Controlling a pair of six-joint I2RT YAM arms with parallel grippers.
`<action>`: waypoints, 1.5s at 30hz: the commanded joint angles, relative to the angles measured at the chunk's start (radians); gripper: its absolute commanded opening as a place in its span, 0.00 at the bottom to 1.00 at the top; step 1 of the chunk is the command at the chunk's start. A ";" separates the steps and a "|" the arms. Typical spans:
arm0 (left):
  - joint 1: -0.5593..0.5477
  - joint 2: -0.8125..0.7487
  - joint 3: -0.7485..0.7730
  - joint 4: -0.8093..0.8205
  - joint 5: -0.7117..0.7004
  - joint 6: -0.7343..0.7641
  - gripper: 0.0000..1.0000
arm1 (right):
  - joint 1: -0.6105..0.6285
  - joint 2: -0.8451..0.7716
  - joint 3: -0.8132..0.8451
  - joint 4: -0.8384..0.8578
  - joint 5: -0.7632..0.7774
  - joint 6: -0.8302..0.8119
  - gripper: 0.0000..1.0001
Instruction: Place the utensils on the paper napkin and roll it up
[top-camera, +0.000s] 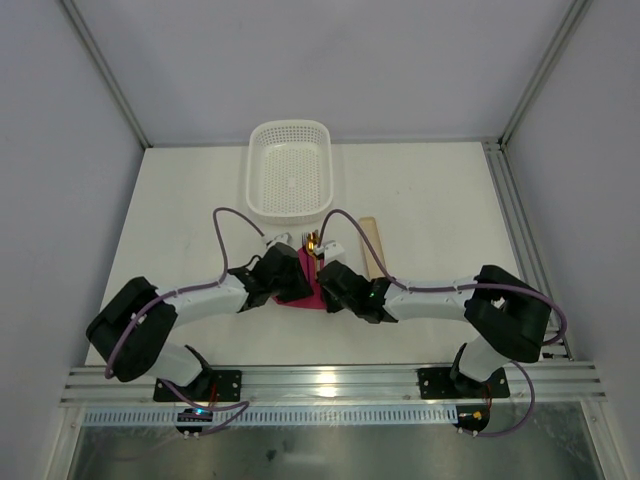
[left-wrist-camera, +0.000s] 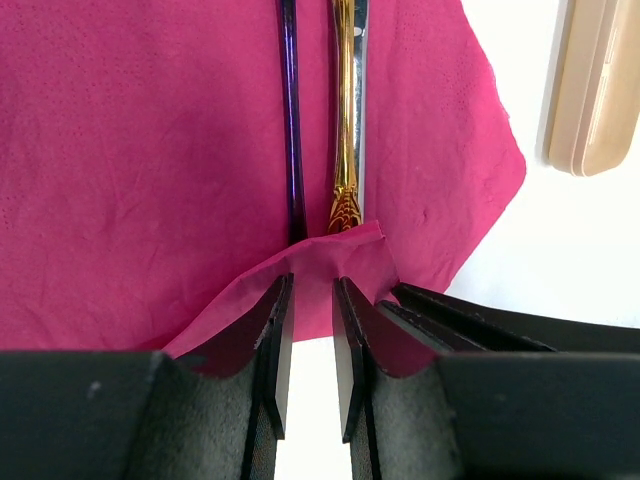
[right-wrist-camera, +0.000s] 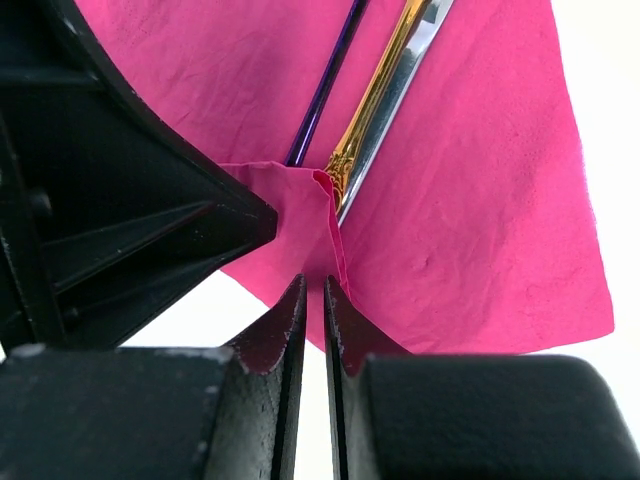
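Note:
The magenta paper napkin (left-wrist-camera: 150, 150) lies flat between both arms (top-camera: 306, 290). On it lie the utensils side by side: a dark bluish handle (left-wrist-camera: 290, 120), a gold one (left-wrist-camera: 345, 120) and a silver one (left-wrist-camera: 361, 100); a gold head (top-camera: 313, 242) sticks out toward the basket. The napkin's near corner is folded up over the handle ends as a small flap (left-wrist-camera: 330, 255). My left gripper (left-wrist-camera: 312, 283) stands narrowly open, its tips at the flap's edge. My right gripper (right-wrist-camera: 315, 282) is closed to a thin slit on the napkin's edge just below the flap (right-wrist-camera: 300, 215).
A white perforated basket (top-camera: 252, 175) stands behind the napkin. A pale beige flat strip (top-camera: 372, 245) lies to the right of the napkin (left-wrist-camera: 595, 90). The two grippers sit nearly touching, the left one's black body (right-wrist-camera: 120, 200) filling the left of the right wrist view.

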 joint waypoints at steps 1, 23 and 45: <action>0.005 -0.003 0.036 0.024 -0.014 0.020 0.26 | -0.002 0.014 0.032 0.040 0.005 0.022 0.13; 0.003 0.053 0.082 0.077 0.058 0.023 0.26 | -0.003 -0.021 0.035 -0.003 0.022 0.035 0.15; 0.011 0.108 0.106 0.084 0.052 0.040 0.26 | -0.175 -0.176 -0.044 -0.156 -0.044 0.347 0.68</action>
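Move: The folded-up corner of the napkin lies between my hands: its tip is about 2 cm ahead and 3 cm right of my left hand, a centimetre or so below. From my right hand the tip is some 4 cm ahead and 1 cm left. The napkin's right corner is about 4 cm ahead and 8 cm right of my right hand, the wooden tray 12 cm ahead and 10 cm right. The utensils' middle is 9 cm ahead and 1 cm right of my left hand. With my nearly shut right fingers I keep to the fold's right side, sinking a little and holding there, then lift off by 3–4 cm and swing right and somewhat forward, about 5 cm, towards the napkin's right corner, opening wide and turning some 20 degrees clockwise. My left hand hops up a centimetre and shifts right and a little forward, about 3 cm in all, towards the flap's tip, ending low over the flap. ##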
